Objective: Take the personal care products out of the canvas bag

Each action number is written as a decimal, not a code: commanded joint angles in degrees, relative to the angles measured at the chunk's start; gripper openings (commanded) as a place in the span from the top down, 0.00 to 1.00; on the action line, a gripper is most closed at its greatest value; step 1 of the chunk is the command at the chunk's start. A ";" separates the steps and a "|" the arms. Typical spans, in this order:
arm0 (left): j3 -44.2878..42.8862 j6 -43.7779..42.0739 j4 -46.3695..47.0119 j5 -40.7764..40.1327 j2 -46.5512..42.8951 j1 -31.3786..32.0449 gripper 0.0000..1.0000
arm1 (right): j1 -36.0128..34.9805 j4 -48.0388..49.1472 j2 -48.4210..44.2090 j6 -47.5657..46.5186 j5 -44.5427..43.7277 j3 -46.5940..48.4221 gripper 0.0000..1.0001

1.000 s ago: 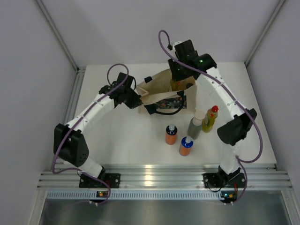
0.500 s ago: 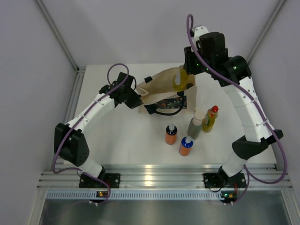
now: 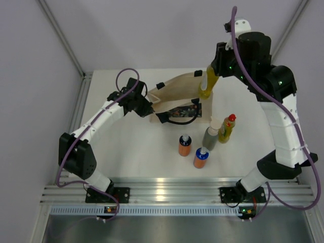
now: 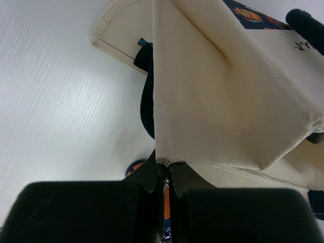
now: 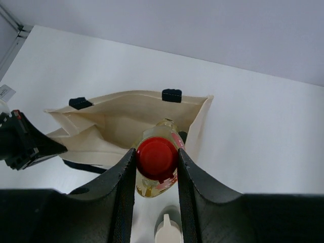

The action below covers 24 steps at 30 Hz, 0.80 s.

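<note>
The beige canvas bag (image 3: 174,96) lies at the back middle of the table, its mouth facing up. My left gripper (image 3: 148,110) is shut on the bag's left edge (image 4: 164,163). My right gripper (image 3: 215,71) is shut on the red cap (image 5: 156,157) of a yellow bottle (image 3: 207,85) and holds it in the air above the bag's mouth (image 5: 121,121). On the table stand two orange bottles (image 3: 185,145) (image 3: 201,157), a grey-green bottle (image 3: 210,135) with a beige cap (image 5: 168,230), and a second yellow bottle (image 3: 227,128).
The bag's black handle (image 3: 178,120) loops onto the table in front of it. Grey walls stand close behind and on both sides. An aluminium rail (image 3: 172,192) runs along the near edge.
My right gripper has risen up and to the right, lifting the yellow bottle out of the bag's mouth. The left gripper has kept still on the bag.
</note>
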<state>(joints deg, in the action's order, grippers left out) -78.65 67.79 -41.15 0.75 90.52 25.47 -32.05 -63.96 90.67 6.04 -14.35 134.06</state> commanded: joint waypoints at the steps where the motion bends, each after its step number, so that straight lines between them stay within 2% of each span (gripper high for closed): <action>1: -1.06 -0.29 -1.57 2.32 0.80 0.19 1.00 | -0.47 5.78 -6.03 0.81 -5.15 4.72 1.00; 6: -1.24 -0.29 -1.57 2.67 0.89 0.19 1.00 | 1.90 5.69 -7.79 0.28 -9.73 3.41 1.00; 11: -1.07 -0.47 -1.66 2.94 0.97 0.19 1.00 | 6.47 5.87 -9.11 0.72 -9.73 -1.07 1.00; 20: -1.33 -0.64 -1.57 3.90 1.41 0.19 1.00 | 16.57 16.93 -13.68 1.07 -7.72 -18.99 1.00; 24: -1.50 -1.08 -1.57 4.25 1.59 0.19 1.00 | 23.94 22.65 -17.27 2.92 -4.91 -28.30 1.00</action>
<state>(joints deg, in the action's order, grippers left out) -78.78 67.55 -41.12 1.30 90.54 25.36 -12.60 -56.45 79.24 7.29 -20.08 107.70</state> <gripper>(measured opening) 0.021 0.318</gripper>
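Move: My right hand holds the second yellow bottle by its red cap, high over the bag's right end. The free table where I'm taking it lies roughly 16 cm to my right, 2 cm ahead and 45 cm below. The standing yellow bottle is about 6 cm right and 4 cm back, the grey bottle straight across from me and 7 cm back, the bag's middle some 13 cm left and 11 cm ahead, all some 35 cm lower. From my left hand that free table is about 42 cm right, 1 cm ahead and 16 cm down. Keeping the red cap pinched, I swing my right hand about 14 cm to the right, away from the bag and towards the open table on its right. On the way I first rise some 3 cm, then sink about 10 cm from that peak, while the hand turns some 25 degrees clockwise. My left hand stays shut on the bag's left rim. ##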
